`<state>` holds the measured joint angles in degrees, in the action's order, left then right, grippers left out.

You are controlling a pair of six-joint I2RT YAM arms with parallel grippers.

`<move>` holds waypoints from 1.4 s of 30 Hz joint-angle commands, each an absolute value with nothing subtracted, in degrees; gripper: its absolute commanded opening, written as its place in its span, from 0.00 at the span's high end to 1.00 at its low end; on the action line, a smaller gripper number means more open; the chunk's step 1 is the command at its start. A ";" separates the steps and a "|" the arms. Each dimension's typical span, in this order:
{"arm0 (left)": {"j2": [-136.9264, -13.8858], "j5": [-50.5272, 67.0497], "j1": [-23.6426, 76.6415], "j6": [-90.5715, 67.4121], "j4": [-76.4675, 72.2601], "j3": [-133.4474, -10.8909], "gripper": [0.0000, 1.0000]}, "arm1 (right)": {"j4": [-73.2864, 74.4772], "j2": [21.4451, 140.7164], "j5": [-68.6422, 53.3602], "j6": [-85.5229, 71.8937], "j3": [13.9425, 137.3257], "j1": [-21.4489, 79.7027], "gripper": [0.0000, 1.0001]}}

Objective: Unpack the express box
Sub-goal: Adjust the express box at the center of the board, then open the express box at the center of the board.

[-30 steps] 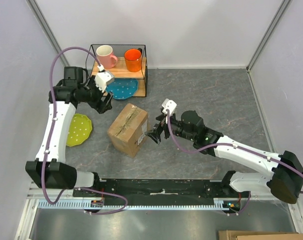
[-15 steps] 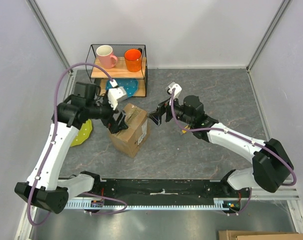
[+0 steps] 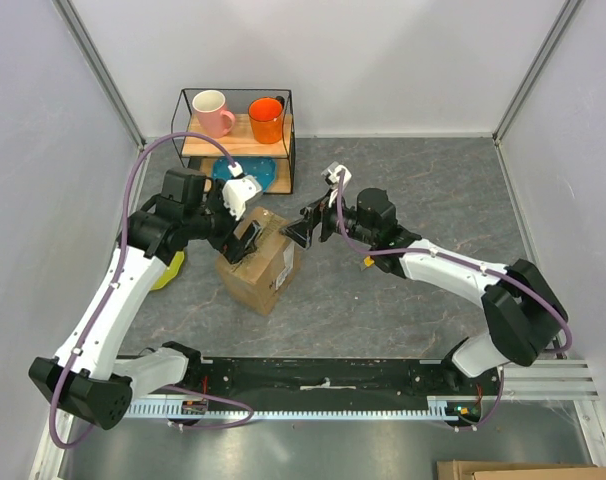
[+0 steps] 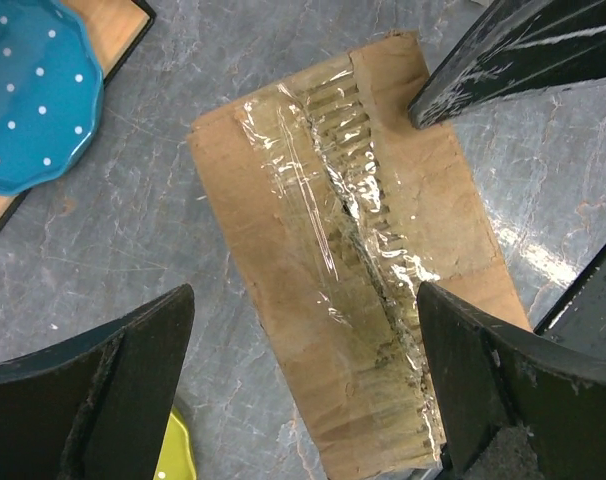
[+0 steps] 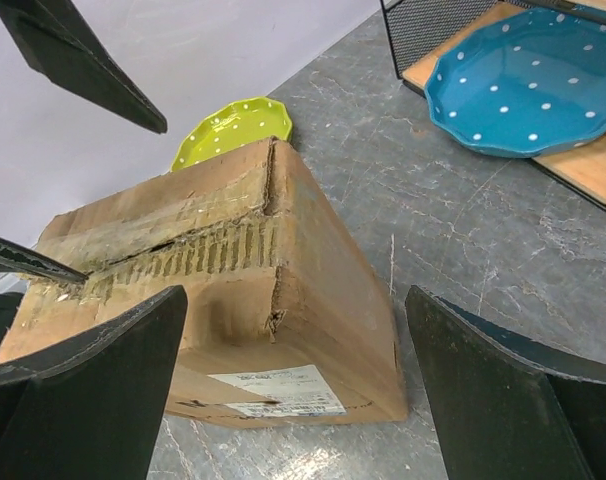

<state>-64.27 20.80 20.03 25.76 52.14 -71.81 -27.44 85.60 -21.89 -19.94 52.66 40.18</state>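
Note:
The express box (image 3: 260, 264) is a brown carton on the grey floor, its taped top seam torn and ragged. My left gripper (image 3: 243, 241) hovers open just over its top. In the left wrist view the left gripper (image 4: 303, 292) spans one top flap of the box (image 4: 273, 250), with one finger by the seam. My right gripper (image 3: 309, 226) is open beside the box's far right corner. In the right wrist view the right gripper (image 5: 295, 295) frames the box (image 5: 323, 290) end bearing a white label (image 5: 278, 390). Neither gripper holds anything.
A black wire rack (image 3: 289, 130) stands behind the box with a pink mug (image 3: 211, 108), an orange mug (image 3: 267, 119) and a blue dotted plate (image 3: 253, 177). A yellow-green plate (image 3: 169, 270) lies left of the box, partly under my left arm. Walls close in on three sides.
My left arm swung from the rack over to the box top and its jaws opened wider. My right gripper moved toward the box's far corner. The box stayed put.

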 commanded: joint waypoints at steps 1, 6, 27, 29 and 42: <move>-63.28 19.34 21.18 25.23 48.96 -71.37 0.01 | -32.60 87.97 -24.08 -21.97 54.76 40.34 0.03; -64.25 18.99 22.41 25.22 47.64 -70.84 0.01 | -33.57 89.38 -23.47 -22.15 53.71 41.22 0.07; -65.57 2.30 28.82 31.72 39.29 -63.99 0.01 | -28.04 90.35 -19.95 -17.93 48.25 47.55 0.41; -65.65 -1.30 30.14 32.60 39.20 -63.37 0.01 | -27.78 90.61 -19.69 -17.93 47.99 47.99 0.41; -64.95 -12.30 31.81 37.53 43.94 -68.37 0.33 | -29.44 91.50 -19.69 -19.95 45.09 48.25 0.44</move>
<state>-64.69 -3.79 32.47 33.08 41.50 -64.29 -38.79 89.01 -15.92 -21.54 48.75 46.98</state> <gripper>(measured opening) 0.684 0.630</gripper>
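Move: The express box stands under my left hand: its middle is about 3 cm to the right, 1 cm ahead and some 9 cm below, with the taped top seam just under the open fingers. From my right hand the box's middle lies about 9 cm left, 3 cm back and 6 cm below. From my left hand, the blue plate is roughly 24 cm ahead, 2 cm left and 12 cm down; the yellow plate some 25 cm left, 5 cm ahead and 14 cm down. I slide my right hand about 3 cm left and some 2 cm back, sinking slightly, and close its fingers partway across the box's far right top corner until they pinch it. Meanwhile I bring my left hand about 3 cm forward and then down by about as much, rolling its left side up and tipping the fingers upward by some 20 degrees in all; late on I narrow its grip over the left top flap, one finger in the seam, the other by the outer edge. ##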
